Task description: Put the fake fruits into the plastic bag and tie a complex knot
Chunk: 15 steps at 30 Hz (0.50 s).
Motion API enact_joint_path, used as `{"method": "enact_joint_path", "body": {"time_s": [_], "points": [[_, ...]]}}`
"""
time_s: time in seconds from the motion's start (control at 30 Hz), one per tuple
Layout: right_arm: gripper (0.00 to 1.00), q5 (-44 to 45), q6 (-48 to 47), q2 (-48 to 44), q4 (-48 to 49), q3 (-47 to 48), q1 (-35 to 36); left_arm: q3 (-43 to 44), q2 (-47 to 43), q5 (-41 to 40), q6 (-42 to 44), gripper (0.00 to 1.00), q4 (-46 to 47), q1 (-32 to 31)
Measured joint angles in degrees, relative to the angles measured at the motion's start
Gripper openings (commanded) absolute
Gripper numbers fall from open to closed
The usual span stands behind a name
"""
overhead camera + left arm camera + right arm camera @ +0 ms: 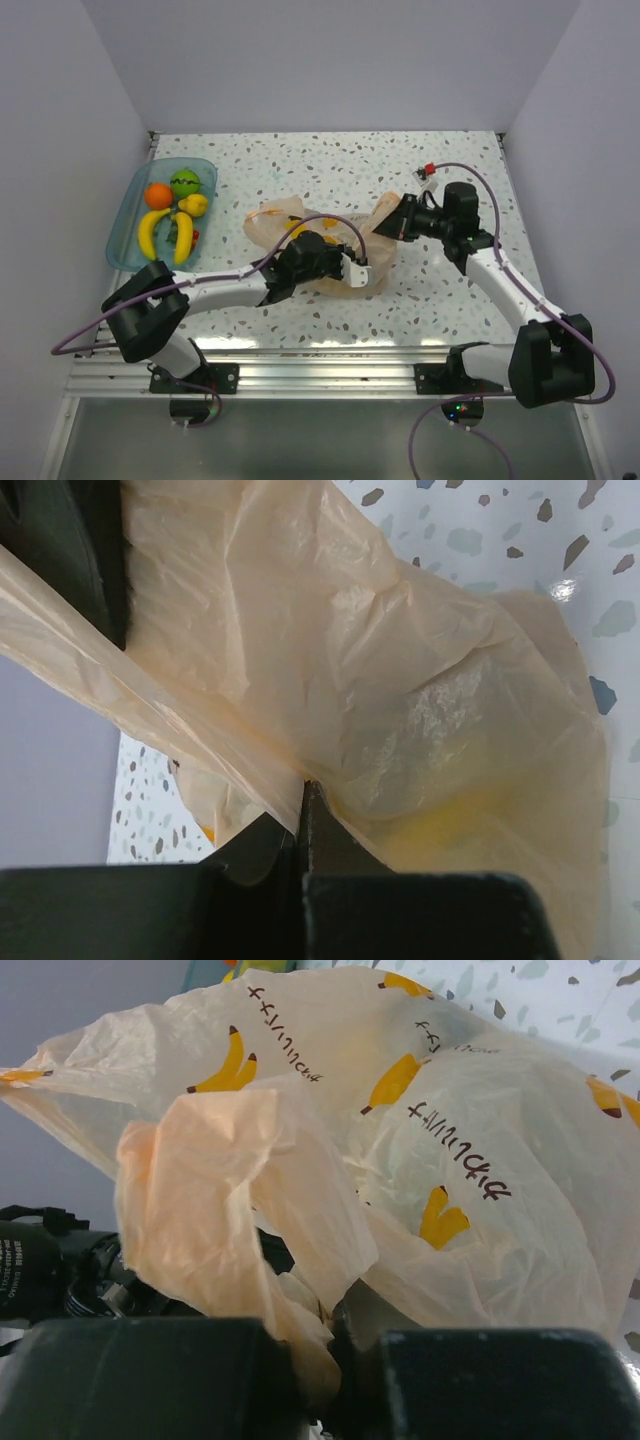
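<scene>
The peach-orange plastic bag lies crumpled mid-table, printed with yellow bananas. My left gripper is shut on the bag's film at its near right side, the fingertips pinched together. From the right, my right gripper is shut on a bunched handle strip of the bag. Something yellow shows through the bag. In the blue tray lie an orange, a green melon, a small yellow piece and two bananas. No knot shows.
The tray sits at the far left by the side wall. A small red-capped fitting is mounted on my right wrist. An aluminium rail runs along the near edge, where the arm bases stand. Cables loop off both arms.
</scene>
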Motion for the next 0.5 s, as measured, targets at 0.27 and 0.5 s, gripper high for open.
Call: {"method": "enact_joint_path", "body": {"time_s": [0.27,0.5], "points": [[0.69,-0.61,-5.20,-2.69,-1.60,0.00,-2.97,4.57,0.39,10.03,-9.16,0.00,-9.31,5.99],[0.91,-1.70,-12.68,-6.05,-1.75,-1.62,-5.42,7.52,0.37,17.31,-14.95,0.00,-11.30,8.55]]}}
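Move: The right gripper is shut on the bag's right-hand flap, whose free end stands about 5 cm ahead of it and a couple of centimetres higher, level sideways. The fold in the left fingers lies roughly 6 cm to its left, 3 cm back and 7 cm down. The filled bag's middle is some 12 cm left of the right gripper, 3 cm back and 13 cm below. From the left gripper, that flap end is about 5 cm to the right, 8 cm ahead and 9 cm up. Open the right gripper nearly fully to let go of the flap, and draw it some 3.5 cm to the right, rising about 1 cm, away from the left gripper, the wrist tipping up slightly. Keep the left fingers shut on their fold while that hand dips about 1 cm, comes up about 2 cm and tips its fingers about 20 degrees further down. ##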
